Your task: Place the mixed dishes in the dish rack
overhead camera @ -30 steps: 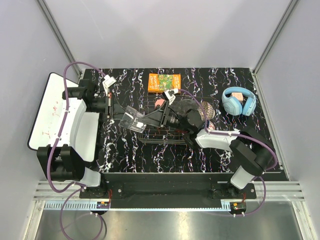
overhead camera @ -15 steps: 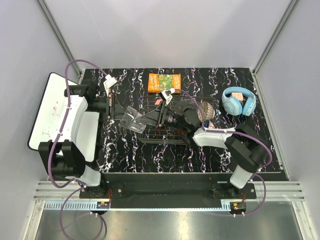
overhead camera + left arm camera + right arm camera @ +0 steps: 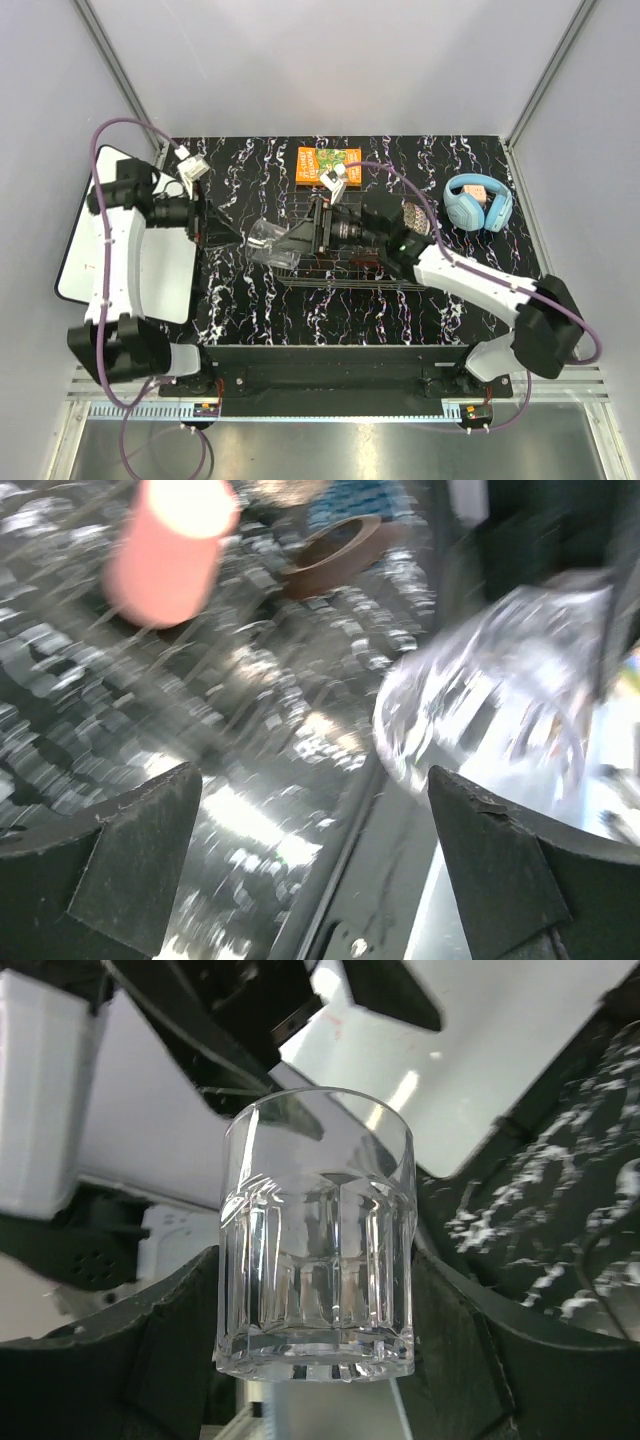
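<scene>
My right gripper (image 3: 278,243) is shut on the small clear glass cup (image 3: 262,240), held sideways above the left end of the wire dish rack (image 3: 345,268). In the right wrist view the cup (image 3: 315,1250) sits between both pads. My left gripper (image 3: 222,236) is open and empty, just left of the cup and apart from it. Its view is blurred and shows the pink cup (image 3: 170,550), a reddish-brown bowl (image 3: 335,545) and the clear glass (image 3: 500,680). A beige patterned bowl (image 3: 418,218) sits right of the rack.
The orange-green box (image 3: 328,163) lies behind the rack. Light-blue headphones (image 3: 478,200) lie at the back right. A flat white board (image 3: 85,250) lies off the table's left edge, under the left arm.
The left arm has drawn back to the left, away from the glass cup. The right arm has stretched out leftwards, and the cup stays in its grip over the rack's left end.
</scene>
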Controlling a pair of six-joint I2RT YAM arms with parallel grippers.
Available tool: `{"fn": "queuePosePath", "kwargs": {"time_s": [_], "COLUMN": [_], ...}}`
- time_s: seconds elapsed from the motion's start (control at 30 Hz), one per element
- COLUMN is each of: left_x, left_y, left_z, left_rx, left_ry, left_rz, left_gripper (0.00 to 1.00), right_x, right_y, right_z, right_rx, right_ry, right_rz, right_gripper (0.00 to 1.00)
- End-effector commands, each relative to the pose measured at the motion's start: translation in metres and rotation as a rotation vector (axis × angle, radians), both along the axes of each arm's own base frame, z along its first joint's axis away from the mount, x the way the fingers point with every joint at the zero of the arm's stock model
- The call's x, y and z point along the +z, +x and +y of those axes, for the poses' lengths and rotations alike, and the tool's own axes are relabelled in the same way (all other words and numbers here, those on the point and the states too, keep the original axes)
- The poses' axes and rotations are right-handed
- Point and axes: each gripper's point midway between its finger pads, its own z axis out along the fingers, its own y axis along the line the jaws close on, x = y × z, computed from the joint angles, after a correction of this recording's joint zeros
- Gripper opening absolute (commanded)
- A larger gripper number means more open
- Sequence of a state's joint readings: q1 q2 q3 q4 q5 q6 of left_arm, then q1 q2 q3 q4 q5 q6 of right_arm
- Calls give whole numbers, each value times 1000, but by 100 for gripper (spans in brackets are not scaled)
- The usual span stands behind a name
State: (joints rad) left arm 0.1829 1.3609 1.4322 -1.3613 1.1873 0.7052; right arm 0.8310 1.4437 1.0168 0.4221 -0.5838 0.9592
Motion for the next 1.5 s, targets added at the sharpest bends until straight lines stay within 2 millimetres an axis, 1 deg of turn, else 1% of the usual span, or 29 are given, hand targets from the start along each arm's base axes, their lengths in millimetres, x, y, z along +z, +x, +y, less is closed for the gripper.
{"fn": "queuePosePath", "kwargs": {"time_s": [0.0,0.03,0.07,0.1,0.13,0.17,0.2,0.23,0.27,0.3,0.33,0.37,0.4,0.47,0.5,0.53,0.67,0.73,0.83,0.87,0.97,1.03,1.07,1.17,1.47], "left_x": [-11,-14,-15,-27,-31,-33,-44,-48,-50,-51,-54,-53,-55,-56,-57,-61,-64,-66,-71,-72,-72,-73,-73,-76,-79], "left_y": [-14,-14,-5,-10,-9,-6,-8,-8,-8,-9,-11,-11,-11,-10,-10,-11,-14,-16,-18,-19,-20,-20,-21,-21,-22], "left_z": [29,32,38,45,49,52,58,61,61,59,57,55,54,54,54,54,55,57,59,60,59,59,58,58,58], "left_rx": [166,187,237,285,310,339,371,387,399,396,396,395,390,393,395,394,402,406,416,422,419,420,415,416,420], "left_ry": [220,248,267,317,336,348,382,392,387,375,367,349,343,343,344,346,357,367,383,389,387,384,381,380,381], "left_rz": [-48,-70,-103,-99,-109,-123,-109,-103,-90,-82,-64,-58,-53,-54,-57,-52,-81,-90,-93,-94,-97,-89,-90,-82,-84], "left_gripper": [99,99,99,99,99,99,99,99,99,99,99,99,99,99,99,99,99,99,99,99,99,99,99,99,99], "right_x": [-14,-17,-18,-23,-29,-42,-44,-50,-58,-64,-70,-73,-81,-85,-92,-93,-111,-117,-128,-129,-143,-148,-154,-161,-189], "right_y": [15,21,24,26,33,32,38,42,42,47,52,53,58,60,65,66,72,75,79,81,85,87,88,93,94], "right_z": [-32,-35,-38,-40,-44,-51,-49,-51,-56,-55,-59,-62,-64,-67,-69,-69,-71,-71,-70,-69,-65,-63,-63,-64,-64], "right_rx": [-112,-135,-147,-152,-178,-178,-187,-198,-198,-206,-231,-233,-245,-253,-266,-267,-262,-262,-258,-261,-245,-238,-232,-241,-210], "right_ry": [-333,-376,-406,-461,-508,-580,-610,-648,-696,-728,-769,-802,-835,-871,-900,-912,-986,-1003,-1032,-1036,-1061,-1071,-1084,-1112,-1162], "right_rz": [-136,-160,-166,-145,-149,-115,-110,-118,-98,-95,-99,-93,-93,-89,-90,-93,-84,-83,-80,-82,-73,-73,-71,-79,-69], "right_gripper": [0,0,0,0,0,0,0,0,0,0,0,0,0,0,0,0,0,0,0,0,0,0,0,0,0]}}
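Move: The right hand holds the clear glass; the free spot in the dish rack's front left corner lies some 8 cm ahead, 8 cm to the right and 23 cm below. The pink cup stands in the rack about 10 cm beyond that spot, and the red plate leans about 9 cm to its right. From the empty left hand, already open, the spot is roughly 17 cm to the right, 5 cm ahead and 22 cm down. Keeping its pinch on the glass, the right hand rises barely a centimetre, then sinks some 20 cm towards the rack's front left corner while easing about 8 cm forward and 8 cm right, its wrist rolling nearly 70 degrees so that fingers which pointed left come to point steeply down. The left hand, still wide open, clears out of the way to the left and down, away from the glass, tipping its fingers lower and swinging counter-clockwise. ##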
